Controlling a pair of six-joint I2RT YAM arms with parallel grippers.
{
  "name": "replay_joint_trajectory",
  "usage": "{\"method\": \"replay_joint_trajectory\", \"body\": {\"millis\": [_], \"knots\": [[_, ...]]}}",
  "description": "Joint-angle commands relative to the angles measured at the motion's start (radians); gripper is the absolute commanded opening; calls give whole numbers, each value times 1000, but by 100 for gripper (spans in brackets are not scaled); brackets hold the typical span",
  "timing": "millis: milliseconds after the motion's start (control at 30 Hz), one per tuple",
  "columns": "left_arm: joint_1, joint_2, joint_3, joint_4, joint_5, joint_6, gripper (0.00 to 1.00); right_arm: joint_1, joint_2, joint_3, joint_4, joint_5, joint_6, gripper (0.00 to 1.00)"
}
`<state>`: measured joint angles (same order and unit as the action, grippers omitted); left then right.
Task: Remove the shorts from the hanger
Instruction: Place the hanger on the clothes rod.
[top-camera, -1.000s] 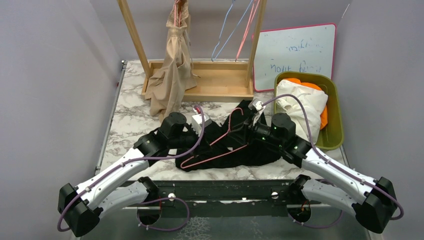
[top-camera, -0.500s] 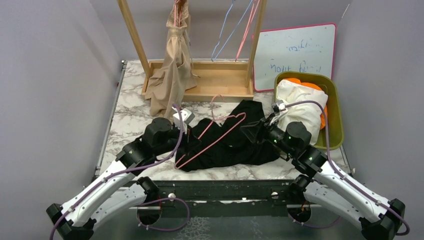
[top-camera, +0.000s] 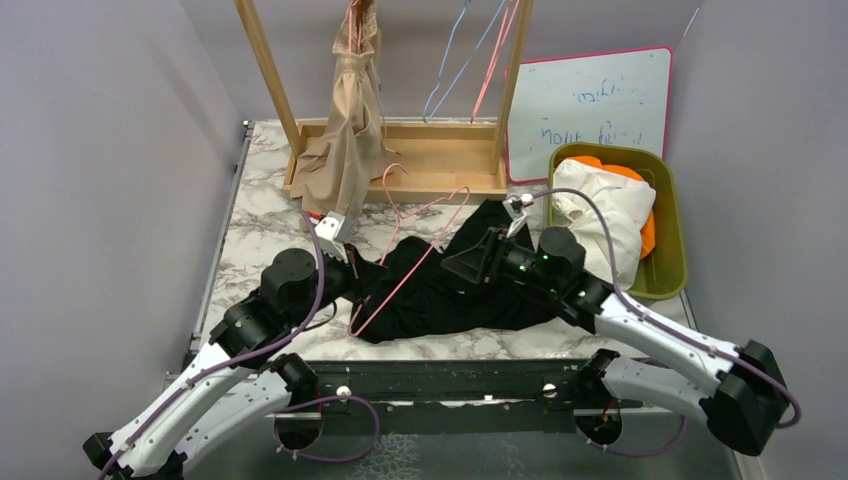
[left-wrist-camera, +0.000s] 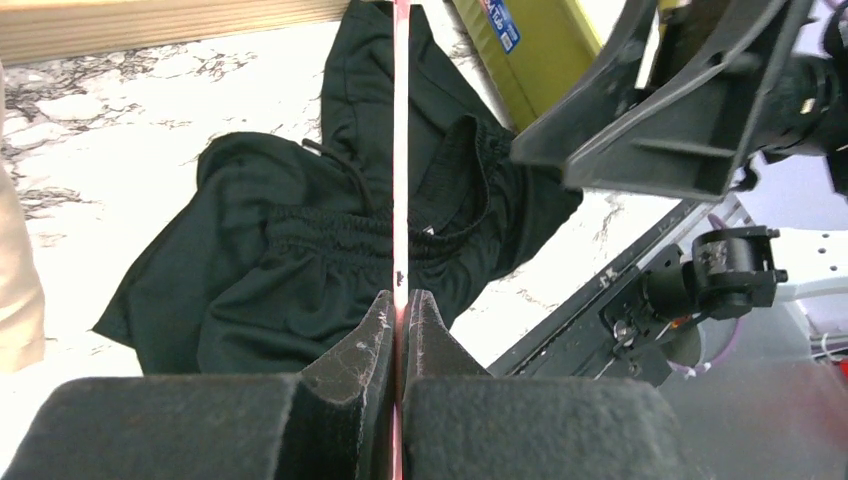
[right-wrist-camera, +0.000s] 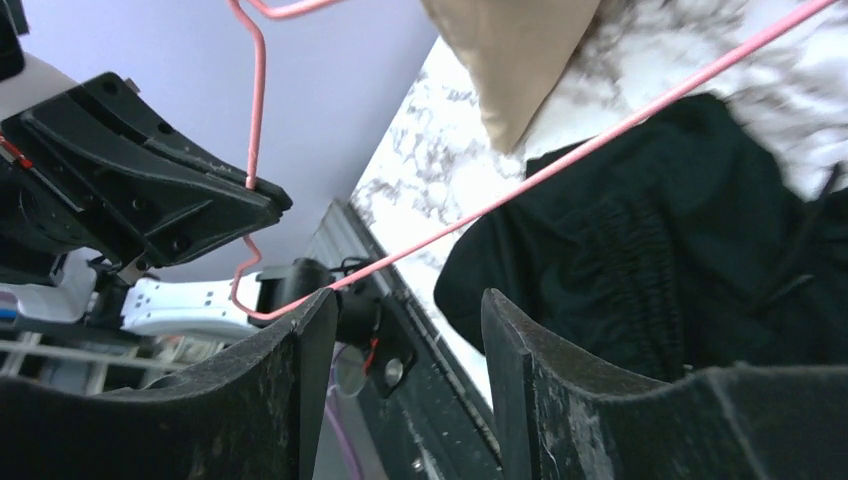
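The black shorts (top-camera: 470, 295) lie crumpled on the marble table, also seen in the left wrist view (left-wrist-camera: 290, 260) and the right wrist view (right-wrist-camera: 690, 250). My left gripper (top-camera: 362, 274) (left-wrist-camera: 402, 300) is shut on the thin wire of the pink hanger (top-camera: 425, 232) (left-wrist-camera: 401, 150), which slants up over the shorts' left part. My right gripper (top-camera: 448, 266) (right-wrist-camera: 400, 325) hovers open over the black shorts with nothing between its fingers. The hanger (right-wrist-camera: 600, 140) crosses ahead of it. The tan shorts (top-camera: 348, 150) hang from the rack.
A wooden rack (top-camera: 440, 160) stands at the back with empty blue and pink hangers (top-camera: 470, 60). A green bin (top-camera: 675, 240) at right holds cream shorts (top-camera: 605, 205) and orange shorts (top-camera: 612, 168). A whiteboard (top-camera: 590, 105) leans behind it.
My left arm has drawn back to the left, pulling the pink hanger up and away across the black shorts. My right gripper has opened wider and shifted left over the shorts.
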<state>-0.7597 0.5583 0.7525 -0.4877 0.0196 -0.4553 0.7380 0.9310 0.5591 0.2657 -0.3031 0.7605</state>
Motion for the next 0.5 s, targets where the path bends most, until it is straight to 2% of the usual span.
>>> {"method": "replay_joint_trajectory", "body": {"millis": [0, 100, 167, 267, 333, 467], "knots": [[2, 23, -38, 109, -18, -52, 0, 79, 157, 91, 179, -77, 105, 58], [3, 43, -50, 130, -19, -53, 0, 144, 224, 121, 252, 42, 129, 58], [2, 45, -61, 144, -24, -54, 0, 163, 255, 110, 359, 89, 174, 59], [3, 34, -81, 166, -15, -60, 0, 170, 318, 124, 428, 128, 244, 60], [2, 22, -98, 188, 9, -53, 0, 170, 368, 149, 397, 160, 304, 59], [3, -20, -118, 193, 24, -34, 0, 174, 454, 163, 478, 148, 379, 59]]}}
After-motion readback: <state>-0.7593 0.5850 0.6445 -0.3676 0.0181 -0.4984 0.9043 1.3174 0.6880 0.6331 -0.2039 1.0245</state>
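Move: The left gripper already grips the pink hanger's left arm. The free stretch between those fingers and the neck lies about 11 cm to the right gripper's left, 4 cm ahead and 2 cm higher; from the left hand it is roughly 6 cm ahead, 3 cm right and 3 cm up. From the right hand, the left gripper sits some 14 cm left and 2 cm back. The black shorts lie some 18 cm below the right hand, about 4 cm back and 2 cm right. Swing the open right gripper left about 9 cm towards the hanger's left arm, between the neck and the left fingers, easing slightly back and then forward again while the wrist rolls some 15 degrees. Meanwhile keep the left grip shut on the hanger and lower it about 3 cm, with a little forward and right, then hold there. ##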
